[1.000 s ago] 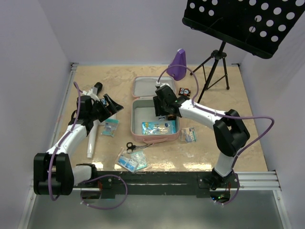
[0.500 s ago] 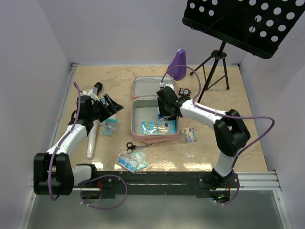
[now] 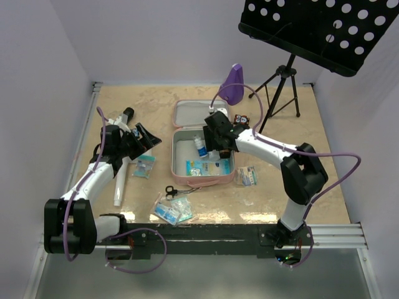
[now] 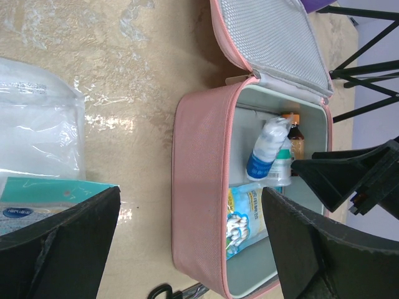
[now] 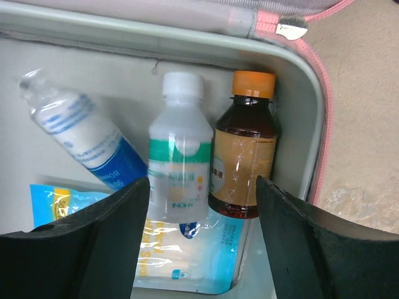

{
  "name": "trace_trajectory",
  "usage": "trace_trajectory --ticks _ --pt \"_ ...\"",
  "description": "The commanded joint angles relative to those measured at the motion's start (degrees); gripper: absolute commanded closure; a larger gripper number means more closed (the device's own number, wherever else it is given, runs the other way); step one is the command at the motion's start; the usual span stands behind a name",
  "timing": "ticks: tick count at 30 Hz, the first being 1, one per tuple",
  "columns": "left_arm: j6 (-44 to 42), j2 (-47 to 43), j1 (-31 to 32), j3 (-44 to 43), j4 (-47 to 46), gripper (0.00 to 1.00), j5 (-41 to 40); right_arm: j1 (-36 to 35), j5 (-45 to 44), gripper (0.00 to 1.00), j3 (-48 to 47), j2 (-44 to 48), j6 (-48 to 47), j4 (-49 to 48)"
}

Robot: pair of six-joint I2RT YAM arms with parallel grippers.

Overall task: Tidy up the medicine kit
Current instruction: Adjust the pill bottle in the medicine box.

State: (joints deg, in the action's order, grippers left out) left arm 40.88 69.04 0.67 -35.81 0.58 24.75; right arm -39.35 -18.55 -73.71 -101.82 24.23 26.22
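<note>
The pink medicine kit lies open mid-table, lid flat behind it. My right gripper hangs open over its back right corner. The right wrist view shows the gripper above a white green-labelled bottle and a brown orange-capped bottle, gripping neither. A blue-labelled bottle leans beside them on a blue packet. My left gripper is open and empty, left of the kit. The left wrist view puts the kit's pink side wall between its fingers, farther off.
A purple metronome-shaped object and a music stand's tripod stand behind the kit. Scissors and blue packets lie in front. A packet and white tube lie left, another packet right.
My right gripper has opened wider and let go of a bottle, which now lies in the kit's back part. The left arm has not moved.
</note>
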Motion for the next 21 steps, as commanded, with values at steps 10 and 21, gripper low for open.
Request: trace_trajectory --ticks 10,21 --pt "-0.8 0.1 -0.1 0.2 -1.3 0.0 0.1 -1.2 7.0 0.7 -2.8 6.5 -2.4 1.4" --pt "-0.6 0.3 0.1 0.5 -1.5 0.0 0.0 -1.6 9.8 1.0 7.2 8.4 -4.4 0.7"
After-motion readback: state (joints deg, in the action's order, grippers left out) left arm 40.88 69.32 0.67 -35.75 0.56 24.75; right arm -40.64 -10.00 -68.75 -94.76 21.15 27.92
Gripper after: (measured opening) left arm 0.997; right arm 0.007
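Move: The right hand, empty and partly open, straddles the two bottles in the case. The green-labelled pill bottle's middle is about 2 cm ahead of it, 1 cm left and 1 cm lower; the brown bottle 2 cm ahead, 3 cm right. The blue-white bottle slants some 3 cm ahead and 6 cm left; the swab bag lies 5 cm back, 3 cm left. From the left hand, the green-labelled bottle is about 19 cm right, level ahead, 5 cm lower. The right fingers come free of the green-labelled and brown bottles, rising about 5 cm and drifting a little left while they begin to close. Still closing, they then draw back towards the robot and sink over 4 cm, turning slightly counter-clockwise. Shut on nothing, the tips end over the swab bag, close to the green-labelled bottle's base; contact can't be seen. ##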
